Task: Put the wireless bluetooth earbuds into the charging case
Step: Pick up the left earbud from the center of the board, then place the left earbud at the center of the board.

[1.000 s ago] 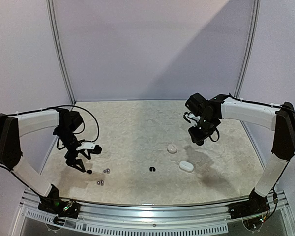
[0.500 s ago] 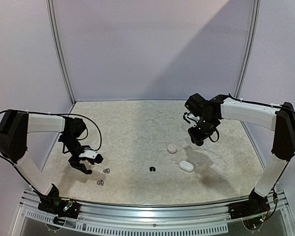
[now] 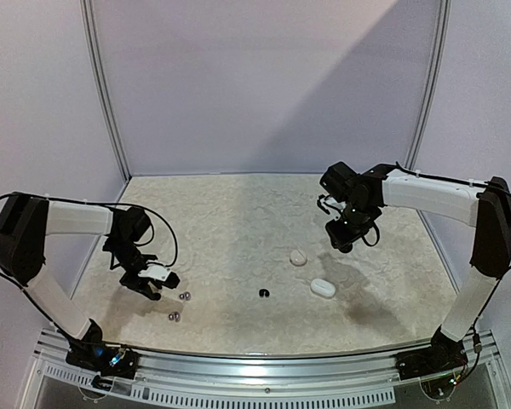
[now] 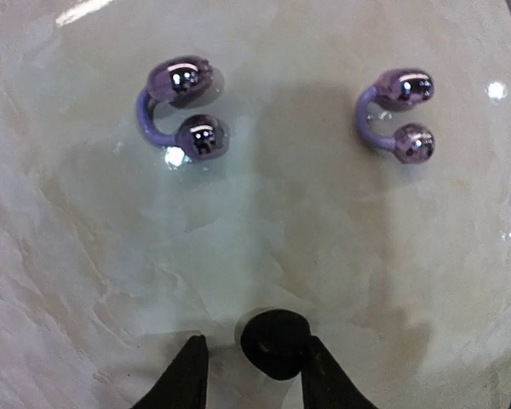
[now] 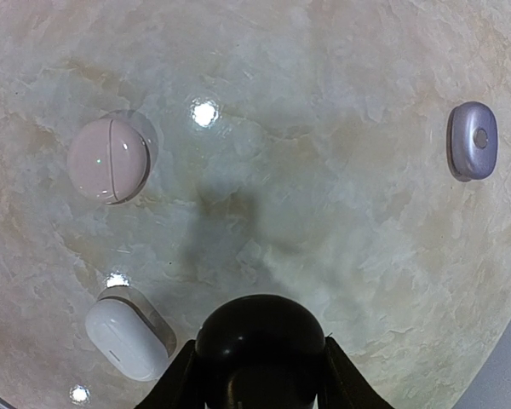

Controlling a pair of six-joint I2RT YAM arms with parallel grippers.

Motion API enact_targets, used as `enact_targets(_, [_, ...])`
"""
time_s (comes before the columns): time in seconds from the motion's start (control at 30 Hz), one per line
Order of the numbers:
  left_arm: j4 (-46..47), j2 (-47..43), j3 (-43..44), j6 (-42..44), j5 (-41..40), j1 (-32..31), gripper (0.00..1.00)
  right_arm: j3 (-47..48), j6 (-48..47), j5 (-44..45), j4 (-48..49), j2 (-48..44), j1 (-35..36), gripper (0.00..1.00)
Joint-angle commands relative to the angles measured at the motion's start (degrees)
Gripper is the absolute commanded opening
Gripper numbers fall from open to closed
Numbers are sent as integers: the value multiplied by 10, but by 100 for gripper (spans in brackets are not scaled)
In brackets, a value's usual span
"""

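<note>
A black earbud [image 4: 277, 341] lies on the table between the fingers of my left gripper [image 4: 254, 345]. It touches the right finger, with a gap to the left finger, so this gripper is open. Two lavender clip-shaped earbuds [image 4: 180, 106] [image 4: 398, 115] lie just beyond it. From above, my left gripper [image 3: 150, 286] is low at the table's left, beside those lavender earbuds [image 3: 186, 296] [image 3: 175, 316]. Another black earbud [image 3: 264, 293] lies mid-table. My right gripper [image 5: 257, 349] is shut on a round black charging case [image 5: 257, 328] and hangs above the table [image 3: 345, 239].
Under my right gripper sit a round pinkish-white case [image 5: 109, 159] [image 3: 298, 256] and a white oval case [image 5: 126, 332] [image 3: 323, 288]. A lavender case [image 5: 472, 141] lies further off. Walls enclose the table on the left, back and right.
My left gripper has dropped to the table and its fingers have narrowed around the black earbud. The right arm and its black case have not moved.
</note>
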Motion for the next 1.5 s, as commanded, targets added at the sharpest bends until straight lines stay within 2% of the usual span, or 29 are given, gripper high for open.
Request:
enact_targets(0.0, [38, 9, -39, -9, -67, -21, 32, -4, 1, 1, 0, 5, 5, 12])
enact_targets(0.13, [38, 6, -43, -6, -73, -25, 18, -7, 1, 3, 0, 4, 5, 12])
enact_targets(0.3, [24, 5, -39, -8, -70, -26, 13, -10, 2, 4, 0, 3, 5, 12])
enact_targets(0.4, [7, 4, -17, -42, -64, -26, 11, -12, 2, 5, 0, 3, 5, 12])
enact_targets(0.63, [-64, 14, 97, -153, -47, -26, 8, -14, 3, 9, 1, 1, 5, 13])
enact_targets(0.8, [-144, 41, 235, -274, -13, -47, 7, -14, 5, 14, 1, -4, 5, 13])
enact_targets(0.93, [-138, 67, 330, -414, -5, -115, 7, -11, 7, 17, -1, -5, 5, 13])
enact_targets(1.07, [-126, 113, 393, -500, -19, -217, 8, -14, 11, 22, -6, -9, 5, 13])
enact_targets(1.17, [-127, 154, 413, -538, -31, -285, 8, -25, 16, 22, -6, -19, 5, 13])
enact_targets(1.3, [-111, 190, 395, -576, -43, -366, 8, -44, 22, 24, -5, -35, 5, 13])
enact_targets(1.47, [-81, 234, 399, -594, -82, -465, 8, -51, 23, 26, -8, -45, 5, 13])
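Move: The black earbud lies right at the left hand's fingertips, at about their height and barely 1 cm back of centre between the open fingers. One purple earbud is some 8 cm to the hand's right and 1 cm ahead, the other about 5 cm right and 6 cm back. The second black earbud lies roughly 28 cm to the right, 1 cm ahead. From the right hand, the black earbud is some 49 cm left, 14 cm back and 10 cm below. The black earbud is pinched as the left fingers close on it almost in place; the hand then lifts it up and forward and swings it right in an arc peaking some 12 cm up, turning counter-clockwise before easing partly back. It sinks back towards the second black earbud, about 23 cm right of the start. The right hand keeps hold of the black case, easing a couple of centimetres right, back and down. ##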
